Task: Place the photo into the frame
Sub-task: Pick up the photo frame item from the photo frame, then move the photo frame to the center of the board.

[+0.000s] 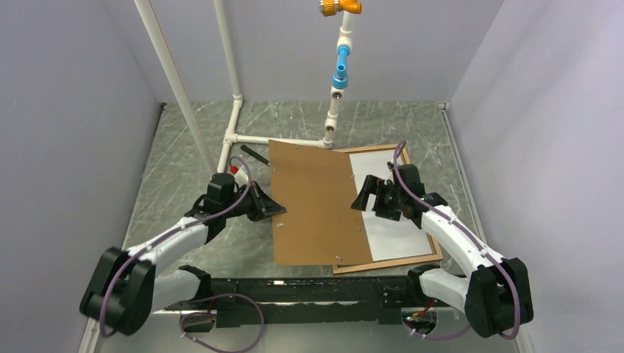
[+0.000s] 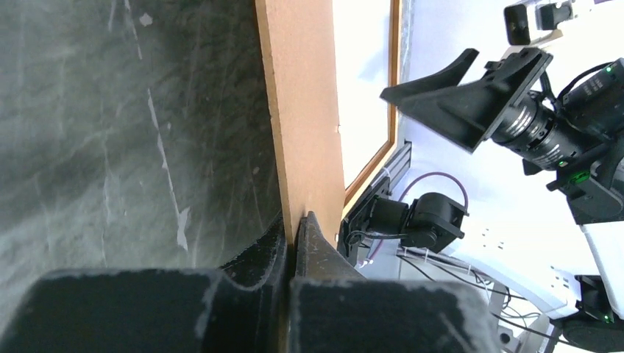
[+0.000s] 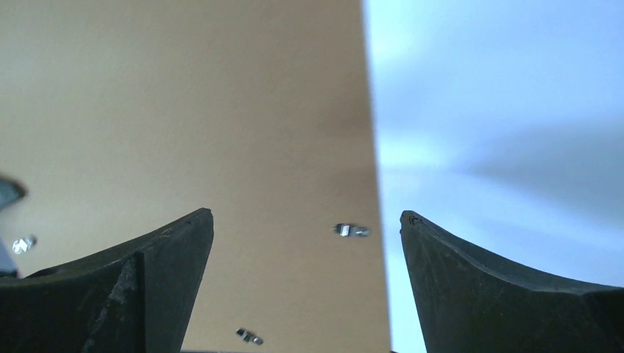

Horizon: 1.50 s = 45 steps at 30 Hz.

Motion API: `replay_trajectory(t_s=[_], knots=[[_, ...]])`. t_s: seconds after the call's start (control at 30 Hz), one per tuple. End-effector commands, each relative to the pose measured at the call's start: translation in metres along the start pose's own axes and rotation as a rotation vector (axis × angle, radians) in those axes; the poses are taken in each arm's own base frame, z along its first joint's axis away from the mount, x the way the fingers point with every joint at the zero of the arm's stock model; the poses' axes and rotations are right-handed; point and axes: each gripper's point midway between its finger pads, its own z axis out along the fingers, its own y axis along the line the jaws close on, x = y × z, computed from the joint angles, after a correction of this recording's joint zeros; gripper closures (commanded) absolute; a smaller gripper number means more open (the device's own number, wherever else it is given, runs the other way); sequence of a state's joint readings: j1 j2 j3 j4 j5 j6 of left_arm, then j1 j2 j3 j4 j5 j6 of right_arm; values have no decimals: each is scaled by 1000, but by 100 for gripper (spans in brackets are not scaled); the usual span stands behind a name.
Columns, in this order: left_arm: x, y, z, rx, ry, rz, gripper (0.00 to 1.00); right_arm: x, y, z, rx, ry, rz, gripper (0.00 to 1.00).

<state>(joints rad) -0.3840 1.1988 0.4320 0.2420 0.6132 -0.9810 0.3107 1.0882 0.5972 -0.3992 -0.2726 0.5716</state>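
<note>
A plain brown backing board [image 1: 316,202] lies across the left part of the frame [image 1: 390,264], whose orange-brown rails show at the right and front. The photo [image 1: 397,239] rests inside the frame with its white reverse up, and its left part is hidden under the board. My left gripper [image 1: 276,211] is shut on the board's left edge, one finger above and one below [image 2: 296,224]. My right gripper [image 1: 370,200] hovers open over the board's right edge [image 3: 307,220], with board [image 3: 221,110] and white photo [image 3: 500,110] beneath it and nothing between the fingers.
A white pipe stand [image 1: 235,118] rises at the back left, with a blue and orange fitting [image 1: 340,70] hanging at the back centre. A black pen [image 1: 255,154] lies near the board's far left corner. Grey walls close in the marbled tabletop [image 1: 412,125].
</note>
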Motion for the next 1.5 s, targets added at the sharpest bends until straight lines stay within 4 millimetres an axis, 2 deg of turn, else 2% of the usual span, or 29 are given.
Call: replay_trajectory(t_s=[0.0, 0.1, 0.2, 0.3, 0.43, 0.6, 0.7, 0.83, 1.1, 1.17, 1.23, 1.33, 1.37, 1.47], knots=[[-7, 22, -24, -181, -89, 107, 100, -34, -18, -17, 92, -66, -1, 0], [-13, 2, -42, -176, -138, 137, 100, -52, -39, -27, 144, -101, 48, 0], [-17, -19, -58, -155, -167, 161, 100, -73, -72, -41, 228, -151, 144, 0], [-21, -43, -74, -123, -198, 192, 100, -86, -105, -53, 298, -190, 233, 0], [-24, -71, -92, -73, -225, 218, 100, -94, -136, -62, 388, -233, 317, 0], [-24, -105, -114, 14, -260, 242, 100, -91, -154, -49, 408, -244, 353, 0], [-26, -112, -124, 15, -285, 242, 100, -82, -159, -32, 384, -186, 354, 0], [-30, -119, -138, 18, -325, 242, 100, -73, -156, -15, 317, -110, 315, 0], [-33, -131, -145, 81, -332, 237, 100, -63, -133, -4, 188, -53, 288, 4], [-33, -130, -145, 80, -333, 234, 100, -59, -131, -2, 188, -39, 292, 7], [-34, -131, -146, 82, -337, 234, 100, -55, -129, 0, 185, -27, 296, 17], [-35, -134, -148, 86, -340, 238, 100, -50, -125, 4, 156, -10, 307, 43], [-35, -135, -150, 87, -341, 240, 100, -47, -123, 6, 144, -3, 313, 46], [-36, -137, -153, 81, -350, 243, 100, -45, -117, 7, 111, 5, 313, 45]])
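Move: The left gripper already pinches the left edge of the brown backing board, whose middle lies about 9 cm to its right and 4 cm lower. From this hand the white sheet in the frame is some 26 cm to the right and 10 cm down; the hammer lies about 16 cm ahead, 9 cm left. The white sheet's middle is about 4 cm right of the open right gripper and 7 below, the frame's right rail some 18 cm right. Keep the left fingers shut on the board's edge and lift it some 14 cm, drawing left and a little back, away from the frame, then hold. Swing the open right gripper about 17 cm right over the white sheet towards the frame's right rail, slightly forward and turning clockwise; then lower it close over the sheet, easing back left while the fingers close to about half. ##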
